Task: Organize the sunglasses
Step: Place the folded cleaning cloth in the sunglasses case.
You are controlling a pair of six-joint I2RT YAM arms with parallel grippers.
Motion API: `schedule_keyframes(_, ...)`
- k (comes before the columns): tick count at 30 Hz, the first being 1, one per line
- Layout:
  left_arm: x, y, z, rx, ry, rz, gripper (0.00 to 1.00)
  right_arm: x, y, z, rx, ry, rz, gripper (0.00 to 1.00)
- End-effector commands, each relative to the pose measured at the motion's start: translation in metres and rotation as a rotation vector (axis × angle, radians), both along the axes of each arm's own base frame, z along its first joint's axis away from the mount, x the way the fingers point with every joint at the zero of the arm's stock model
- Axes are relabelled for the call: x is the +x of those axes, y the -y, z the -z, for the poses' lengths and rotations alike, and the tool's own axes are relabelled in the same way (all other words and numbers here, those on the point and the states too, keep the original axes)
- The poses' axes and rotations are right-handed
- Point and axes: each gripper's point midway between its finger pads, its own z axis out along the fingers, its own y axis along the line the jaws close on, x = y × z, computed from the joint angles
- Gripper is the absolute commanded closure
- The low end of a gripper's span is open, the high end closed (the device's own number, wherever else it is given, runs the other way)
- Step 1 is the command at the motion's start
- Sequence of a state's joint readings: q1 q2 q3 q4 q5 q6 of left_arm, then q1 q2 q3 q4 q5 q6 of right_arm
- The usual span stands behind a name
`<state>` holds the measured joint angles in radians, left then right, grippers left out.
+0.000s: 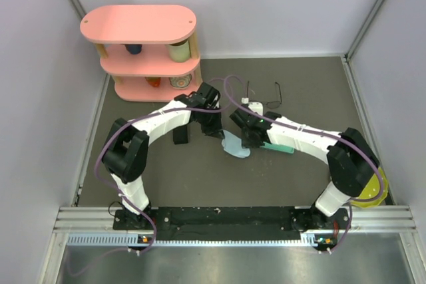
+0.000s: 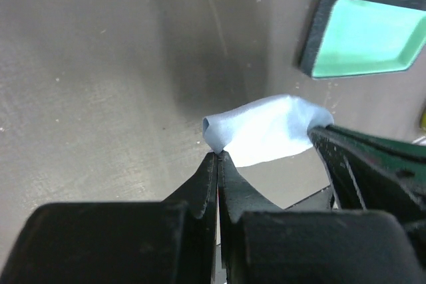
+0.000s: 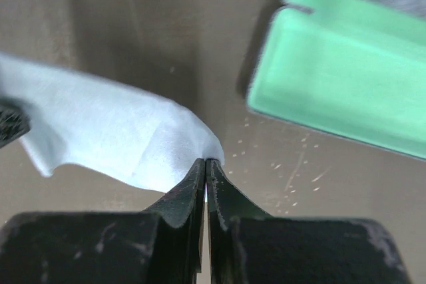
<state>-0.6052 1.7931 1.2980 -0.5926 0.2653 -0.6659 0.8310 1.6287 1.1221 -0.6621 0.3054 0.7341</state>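
A pair of thin dark wire-frame sunglasses (image 1: 263, 95) lies unfolded on the table behind both grippers, untouched. My left gripper (image 1: 217, 131) (image 2: 218, 156) is shut on one corner of a light blue cloth (image 1: 235, 146) (image 2: 266, 128) (image 3: 100, 131). My right gripper (image 1: 250, 139) (image 3: 206, 161) is shut on the opposite corner. The cloth hangs stretched between them just above the table. An open case with a mint green lining (image 1: 277, 147) (image 2: 366, 38) (image 3: 346, 91) lies right beside the right gripper.
A black oblong case (image 1: 181, 136) lies under the left forearm. A pink three-tier shelf (image 1: 143, 51) holding small items stands at the back left. A yellow object (image 1: 371, 194) sits by the right arm's base. Walls close in the table.
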Motion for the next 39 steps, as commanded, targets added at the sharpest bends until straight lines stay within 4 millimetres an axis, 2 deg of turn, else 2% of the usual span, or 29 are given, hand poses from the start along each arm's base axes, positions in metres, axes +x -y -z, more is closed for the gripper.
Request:
schedule_keyframes(1,0.005,0.023,-0.024,-0.073,0.043,0.086,1.00,0.020,0.030,-0.027,-0.016,0.081,0.088,1.00)
schedule_keyframes(7,0.011,0.056,-0.030,-0.135,0.032,0.148,1.00,0.032,0.067,-0.032,-0.072,0.098,0.152,1.00)
schedule_keyframes(9,0.015,0.068,-0.029,-0.150,0.024,0.162,1.00,0.034,0.076,-0.031,-0.093,0.097,0.164,1.00)
schedule_keyframes(10,0.014,0.074,-0.022,-0.150,0.005,0.175,1.00,0.035,0.082,-0.030,-0.106,0.093,0.172,1.00)
schedule_keyframes(11,0.018,0.082,-0.028,-0.166,0.019,0.183,1.00,0.036,0.086,-0.029,-0.117,0.094,0.180,1.00)
schedule_keyframes(13,0.017,0.092,-0.021,-0.170,0.000,0.199,1.00,0.036,0.094,-0.026,-0.132,0.083,0.190,1.00)
schedule_keyframes(14,0.021,0.099,-0.026,-0.184,0.013,0.206,1.00,0.037,0.099,-0.026,-0.137,0.079,0.201,1.00)
schedule_keyframes(22,0.028,0.135,-0.022,-0.237,0.001,0.250,1.00,0.035,0.126,-0.017,-0.211,0.049,0.228,1.00)
schedule_keyframes(31,0.023,0.148,-0.005,-0.237,-0.031,0.276,1.00,0.029,0.148,-0.006,-0.251,0.017,0.278,1.00)
schedule_keyframes(39,0.038,0.146,0.014,-0.164,0.021,0.278,1.00,0.034,0.152,0.008,-0.302,-0.006,0.287,1.00)
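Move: Both hands already hold the folded cloth stretched between closed fingertips above the table. The open sunglasses case, its green tray running left to right, lies about 20 cm to the left hand's right, roughly level with it and 5 cm below. From the right hand the case is some 9 cm right, 3 ahead and 3 below, with its raised grey lid about 4 cm beyond it. The wire glasses stand roughly 17 cm beyond and 4 left of the case. Rightwards, side by side, both hands carry the stretched cloth about 14 cm to the open case, arching up some 2 cm first and easing slightly forward. The right hand then sinks back to its starting height while the left goes lower, about 4 cm down from its peak. Both turn roughly 15 degrees clockwise, tilting slightly, and keep their pinch on the cloth's ends. ##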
